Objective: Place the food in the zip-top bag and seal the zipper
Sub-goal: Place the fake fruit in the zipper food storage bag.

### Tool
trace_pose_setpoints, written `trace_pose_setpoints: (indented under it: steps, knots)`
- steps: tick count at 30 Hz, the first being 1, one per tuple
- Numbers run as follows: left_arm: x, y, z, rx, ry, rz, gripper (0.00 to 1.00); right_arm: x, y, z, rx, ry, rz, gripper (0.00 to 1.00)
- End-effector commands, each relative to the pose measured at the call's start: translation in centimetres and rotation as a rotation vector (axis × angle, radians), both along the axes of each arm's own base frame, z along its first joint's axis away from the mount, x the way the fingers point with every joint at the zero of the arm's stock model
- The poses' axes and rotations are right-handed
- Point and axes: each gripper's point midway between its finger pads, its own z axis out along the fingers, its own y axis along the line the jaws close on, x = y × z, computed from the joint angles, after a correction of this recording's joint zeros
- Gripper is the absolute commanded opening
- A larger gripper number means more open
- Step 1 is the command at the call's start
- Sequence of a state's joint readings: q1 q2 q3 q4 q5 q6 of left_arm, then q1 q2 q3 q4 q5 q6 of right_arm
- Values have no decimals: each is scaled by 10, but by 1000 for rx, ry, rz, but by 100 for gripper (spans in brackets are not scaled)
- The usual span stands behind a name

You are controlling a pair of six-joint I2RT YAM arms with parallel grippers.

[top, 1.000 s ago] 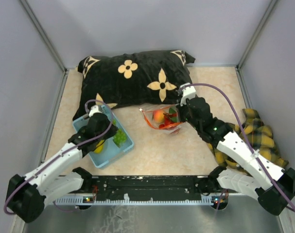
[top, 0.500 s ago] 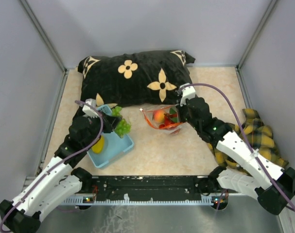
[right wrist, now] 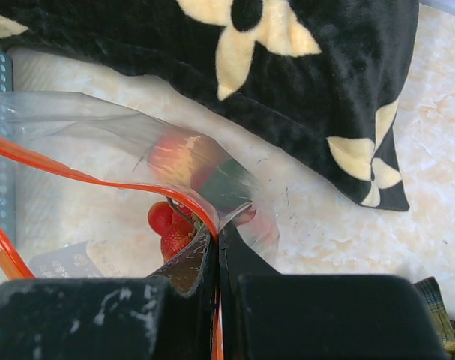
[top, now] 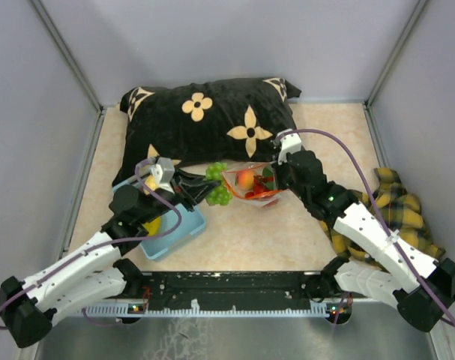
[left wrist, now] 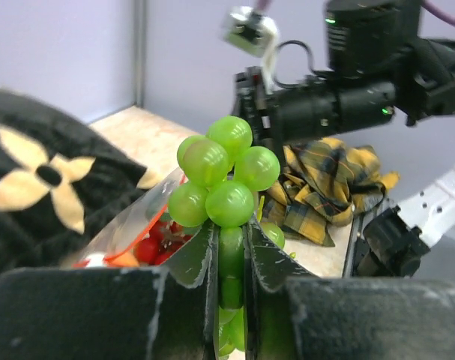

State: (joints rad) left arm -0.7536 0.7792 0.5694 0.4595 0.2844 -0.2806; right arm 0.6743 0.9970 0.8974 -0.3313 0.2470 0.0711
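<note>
My left gripper (top: 205,189) (left wrist: 228,229) is shut on a green grape bunch (top: 217,184) (left wrist: 223,176), which hangs in the air just left of the zip-top bag (top: 251,184) (right wrist: 137,142). The bag's mouth gapes open toward the grapes. My right gripper (top: 276,180) (right wrist: 218,232) is shut on the bag's right edge, pinching the red zipper (right wrist: 100,178). Inside the bag lie a peach (top: 244,178) and red strawberries (right wrist: 167,225). A yellow piece (top: 152,223) stays in the light blue basket (top: 175,238), partly hidden under my left arm.
A black pillow with cream flowers (top: 212,120) lies right behind the bag and basket. A yellow plaid cloth (top: 399,210) is bunched at the right, under my right arm. Grey walls close the table in on three sides.
My left arm has lifted the green grapes out of the basket and carried them right to the bag's mouth. The right arm and bag have not moved.
</note>
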Motion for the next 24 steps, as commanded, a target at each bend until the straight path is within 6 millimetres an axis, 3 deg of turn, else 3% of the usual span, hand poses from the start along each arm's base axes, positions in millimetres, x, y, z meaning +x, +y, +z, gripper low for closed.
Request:
trace_pose_setpoints:
  steps: [1, 6, 12, 19, 24]
  knots:
    - [-24, -21, 45, -52, -364, -103, 0, 6, 7, 32, 53, -69, 0, 0]
    - [-31, -40, 46, -60, -565, -139, 0, 6, 6, 36, 53, -72, -1, 0]
    - [-37, -50, 47, -139, -788, -147, 0, 6, 11, 40, 69, -76, 16, 0]
    - [-24, -64, 30, -149, -859, -127, 0, 5, 14, 43, 78, -74, 28, 0]
    - [-7, -82, 9, -61, -859, -128, 0, 4, 14, 42, 75, -69, 29, 0]
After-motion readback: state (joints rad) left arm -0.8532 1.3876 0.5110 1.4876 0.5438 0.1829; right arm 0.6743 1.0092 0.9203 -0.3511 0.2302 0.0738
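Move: The green grapes are already in the left fingers. The open mouth of the zip-top bag lies roughly 13 cm to that hand's right, 7 cm ahead and 12 cm lower. Down in the bag, the peach is about 13 cm right, 14 cm ahead and 21 cm below. The right gripper, shut on the bag's rim, has that mouth some 8 cm to its left, 3 cm back and 3 cm below. Bring the left gripper about 8 cm to the right, quickly at first and then easing, to carry the grapes over to the bag's mouth; bow slightly back and up on the way, then sink again. Roll and tilt the wrist some 40 degrees so the fingers swing more to the right and tip upward, keeping the grip on the grapes. Hold the rim still with the right gripper. ##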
